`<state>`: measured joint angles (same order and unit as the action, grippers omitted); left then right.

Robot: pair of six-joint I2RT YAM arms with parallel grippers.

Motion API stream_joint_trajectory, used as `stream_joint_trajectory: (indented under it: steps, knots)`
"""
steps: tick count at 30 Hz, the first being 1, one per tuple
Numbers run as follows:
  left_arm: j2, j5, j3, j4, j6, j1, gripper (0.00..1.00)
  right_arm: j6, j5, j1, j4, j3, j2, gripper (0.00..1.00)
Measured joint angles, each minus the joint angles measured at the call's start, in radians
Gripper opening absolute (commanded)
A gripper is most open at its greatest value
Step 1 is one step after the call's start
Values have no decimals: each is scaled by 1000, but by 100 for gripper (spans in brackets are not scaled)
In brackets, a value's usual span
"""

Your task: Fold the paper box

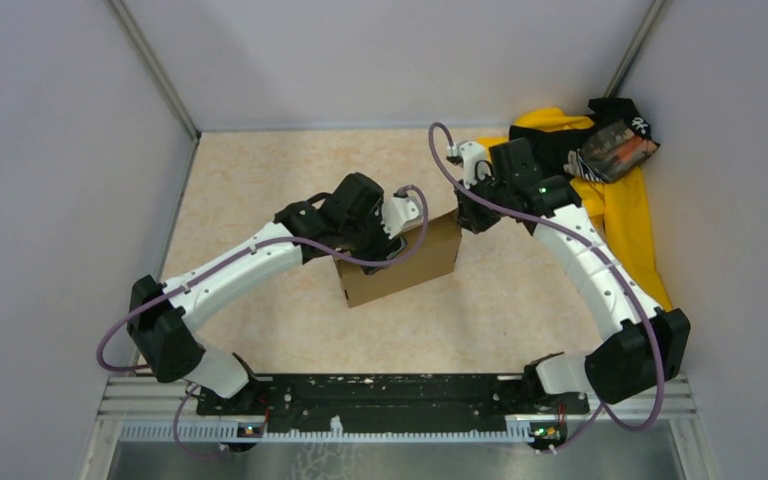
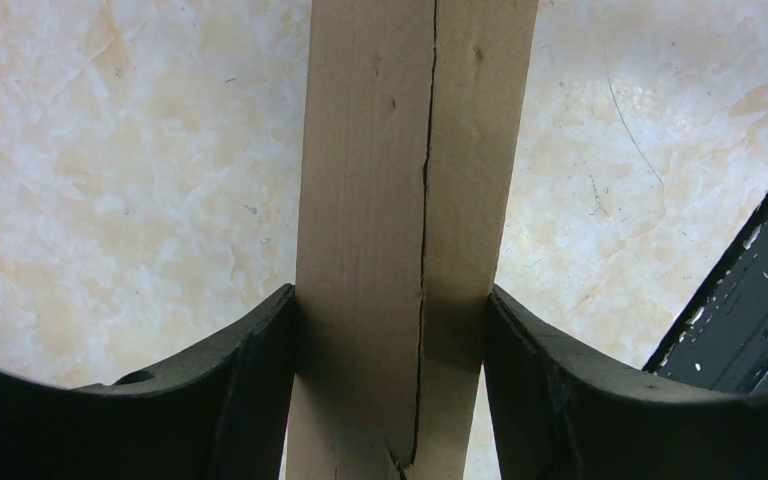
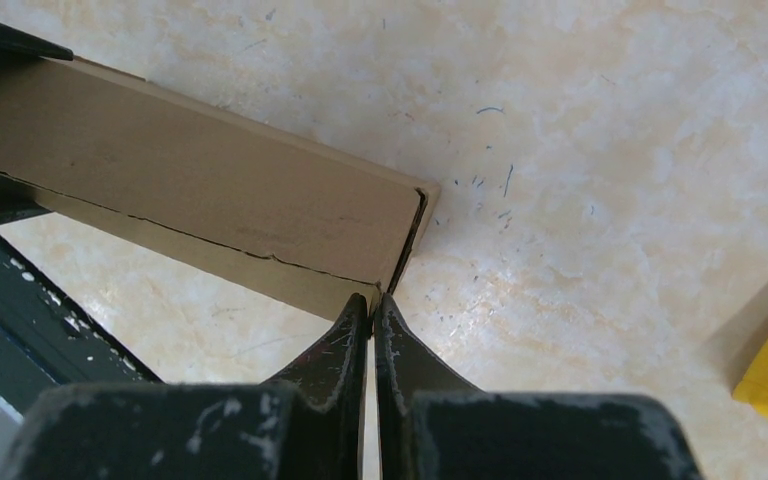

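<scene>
The paper box [image 1: 400, 262] is plain brown cardboard, a shallow closed box that stands on its edge in the middle of the table. My left gripper [image 1: 375, 235] comes down over its left part. In the left wrist view its jaws [image 2: 390, 300] straddle the box's narrow top face [image 2: 380, 200], both pads against the sides; a seam runs along that face. My right gripper [image 1: 465, 215] is shut with nothing between the fingers. In the right wrist view its tips [image 3: 372, 300] touch the box's end corner [image 3: 210, 190].
A yellow-and-black cloth pile [image 1: 600, 180] with a dark packet [image 1: 615, 150] on it lies at the back right, behind my right arm. Grey walls close in the table on three sides. The black base rail [image 1: 380, 395] runs along the near edge.
</scene>
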<state>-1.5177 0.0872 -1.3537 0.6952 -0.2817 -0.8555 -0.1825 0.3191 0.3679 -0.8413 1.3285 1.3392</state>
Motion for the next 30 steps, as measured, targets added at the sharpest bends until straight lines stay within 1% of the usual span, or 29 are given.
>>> stream_joint_trajectory:
  steps: [1, 2, 3, 7, 9, 17, 21, 23, 27, 30]
  knots:
    - [0, 0, 0, 0, 0, 0, 46, 0, 0, 0, 5, -6, -5, 1]
    - [0, 0, 0, 0, 0, 0, 46, 0, 0, 0, 5, -9, -7, 7]
    - [0, 0, 0, 0, 0, -1, 46, 1, -1, 0, 8, -13, -11, 11]
    - [-2, 0, 0, -2, -1, -2, 46, 11, 5, 0, 3, -13, -16, 18]
    - [-2, 0, 0, -2, -1, -2, 45, 19, 10, 0, -1, -13, -20, 20]
    - [-5, 0, -1, -10, -1, -2, 45, 48, 28, -7, -21, -4, -24, 33]
    - [-9, 0, -1, -22, 0, -2, 45, 74, 50, -27, -29, 7, -28, 46]
    - [-11, 0, -2, -26, 0, -2, 45, 85, 64, -39, -35, 19, -30, 51]
    - [-14, 0, -2, -35, 0, -2, 45, 107, 76, -54, -34, 37, -32, 55]
    - [-14, 0, -2, -37, 0, -2, 45, 126, 79, -60, -34, 47, -33, 56]
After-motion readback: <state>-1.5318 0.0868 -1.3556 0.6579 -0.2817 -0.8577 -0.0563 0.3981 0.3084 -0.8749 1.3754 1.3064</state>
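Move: The right hand's shut fingertips are at the near upper corner of the upright paper box's right end, about 1 cm to their left and 1 cm below. The left hand already grips the narrow box across its thickness; the box's middle is roughly 1 cm ahead, 1 cm right and 6 cm below it. From the right hand, that middle is some 12 cm left, 3 cm back and 9 cm down, and the left gripper is about 13 cm left, 4 cm back and 4 cm below. The right fingers come free of the box's right-end corner and spread from shut to a bit over half open, the hand first easing back about 1 cm, then rising some 3 cm above the corner while rolling and swinging slightly, under 10 degrees, with its left side lifting. The left hand keeps its grip across the box's thickness and only drifts about 1 cm to the right, a little forward. ##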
